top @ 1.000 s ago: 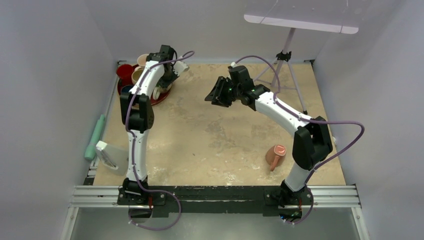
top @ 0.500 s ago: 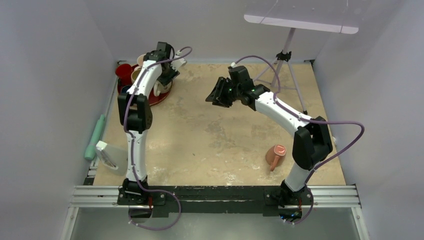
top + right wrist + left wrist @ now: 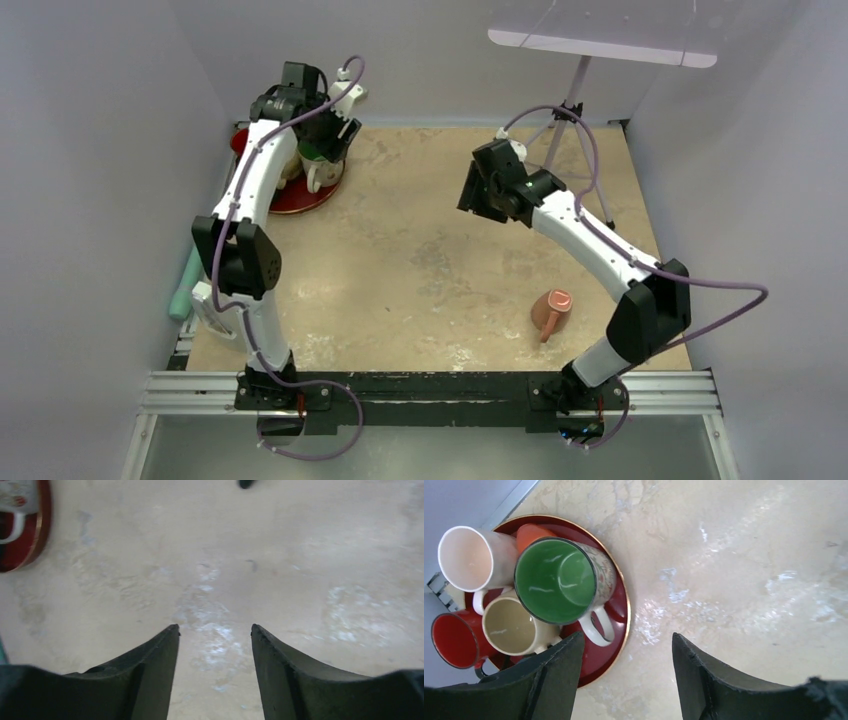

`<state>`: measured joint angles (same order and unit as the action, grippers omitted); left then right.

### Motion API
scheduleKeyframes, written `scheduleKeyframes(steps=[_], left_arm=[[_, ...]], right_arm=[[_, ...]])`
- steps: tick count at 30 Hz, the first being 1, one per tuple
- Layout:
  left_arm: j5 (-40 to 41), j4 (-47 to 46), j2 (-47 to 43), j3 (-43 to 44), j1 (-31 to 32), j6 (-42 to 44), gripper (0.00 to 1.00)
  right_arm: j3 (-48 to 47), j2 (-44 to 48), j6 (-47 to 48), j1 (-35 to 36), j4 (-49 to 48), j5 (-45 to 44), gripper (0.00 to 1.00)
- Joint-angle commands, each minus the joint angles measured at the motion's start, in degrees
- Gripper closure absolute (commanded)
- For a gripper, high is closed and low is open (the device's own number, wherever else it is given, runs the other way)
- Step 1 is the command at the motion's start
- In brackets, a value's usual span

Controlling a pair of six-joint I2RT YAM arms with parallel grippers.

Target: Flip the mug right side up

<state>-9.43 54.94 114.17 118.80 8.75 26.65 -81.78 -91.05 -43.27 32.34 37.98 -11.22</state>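
Note:
A salmon-pink mug (image 3: 551, 309) sits on the table at the near right, apparently mouth down with its base up and its handle toward the near edge; neither gripper is near it. A white patterned mug with a green inside (image 3: 556, 580) stands upright on the dark red tray (image 3: 620, 611). My left gripper (image 3: 628, 636) hovers open above the tray's right rim, holding nothing; the top view shows the left gripper (image 3: 335, 133) over the green-lined mug (image 3: 320, 166). My right gripper (image 3: 215, 627) hangs open over bare table at the back centre, and appears in the top view as the right gripper (image 3: 478, 192).
The tray (image 3: 300, 200) at the back left also holds a white mug (image 3: 466, 557), a beige mug (image 3: 509, 625) and a red mug (image 3: 451, 640). A tripod (image 3: 570, 110) stands at the back right. A green tool (image 3: 190, 272) and a white block (image 3: 215, 310) lie along the left edge.
My left gripper has opened, leaving the green-lined mug upright on the tray, and risen toward the back. The right arm has swung to the right and its jaws have widened.

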Motion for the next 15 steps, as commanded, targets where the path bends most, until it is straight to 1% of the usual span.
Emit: scheduleKeyframes(steps=[1, 4, 8, 12, 15], left_arm=[[-6.76, 3.00, -6.67, -3.04, -0.88, -5.99, 0.31], [-8.24, 4.12, -10.74, -6.60, -1.77, -8.15, 0.31], [-9.31, 4.61, -15.84, -12.86, -1.89, -8.02, 0.31], [-8.82, 5.75, -19.57, -17.29, -1.90, -7.53, 0.30], [-8.85, 6.44, -21.71, -19.84, -1.90, -6.88, 0.30]], right_arm=[[3.93, 4.75, -2.52, -0.33, 10.30, -14.57, 0.38], [6.81, 6.90, -5.99, -1.10, 14.83, -17.18, 0.30], [12.95, 11.38, -9.92, -4.13, 16.61, -15.79, 0.20], [16.87, 15.23, -12.88, -10.55, 20.59, -16.16, 0.18], [17.56, 17.12, -15.79, -12.22, 24.03, -17.31, 0.17]])
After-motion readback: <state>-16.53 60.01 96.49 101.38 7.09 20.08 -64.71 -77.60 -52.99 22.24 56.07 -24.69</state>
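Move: The upturned pink mug stands on the table about 19 cm back from the right hand, 15 cm to its right and some 14 cm below. The only thing near the right hand is the tripod's foot on the table, roughly 10 cm ahead and 3 cm to its left. From the left hand the pink mug is some 32 cm back and 55 cm to the right; the green-lined mug in the tray lies about 4 cm ahead, 6 cm left and 15 cm below. Towards the upturned pink mug comes the empty right hand, swinging about 15 cm to the right and some 9 cm back while sinking about 6 cm; it turns clockwise, tips its fingers more steeply down and opens them wider. The left hand, open and empty, draws back about 10 cm from its place above the tray's edge, its fingers tipping slightly more downward. ##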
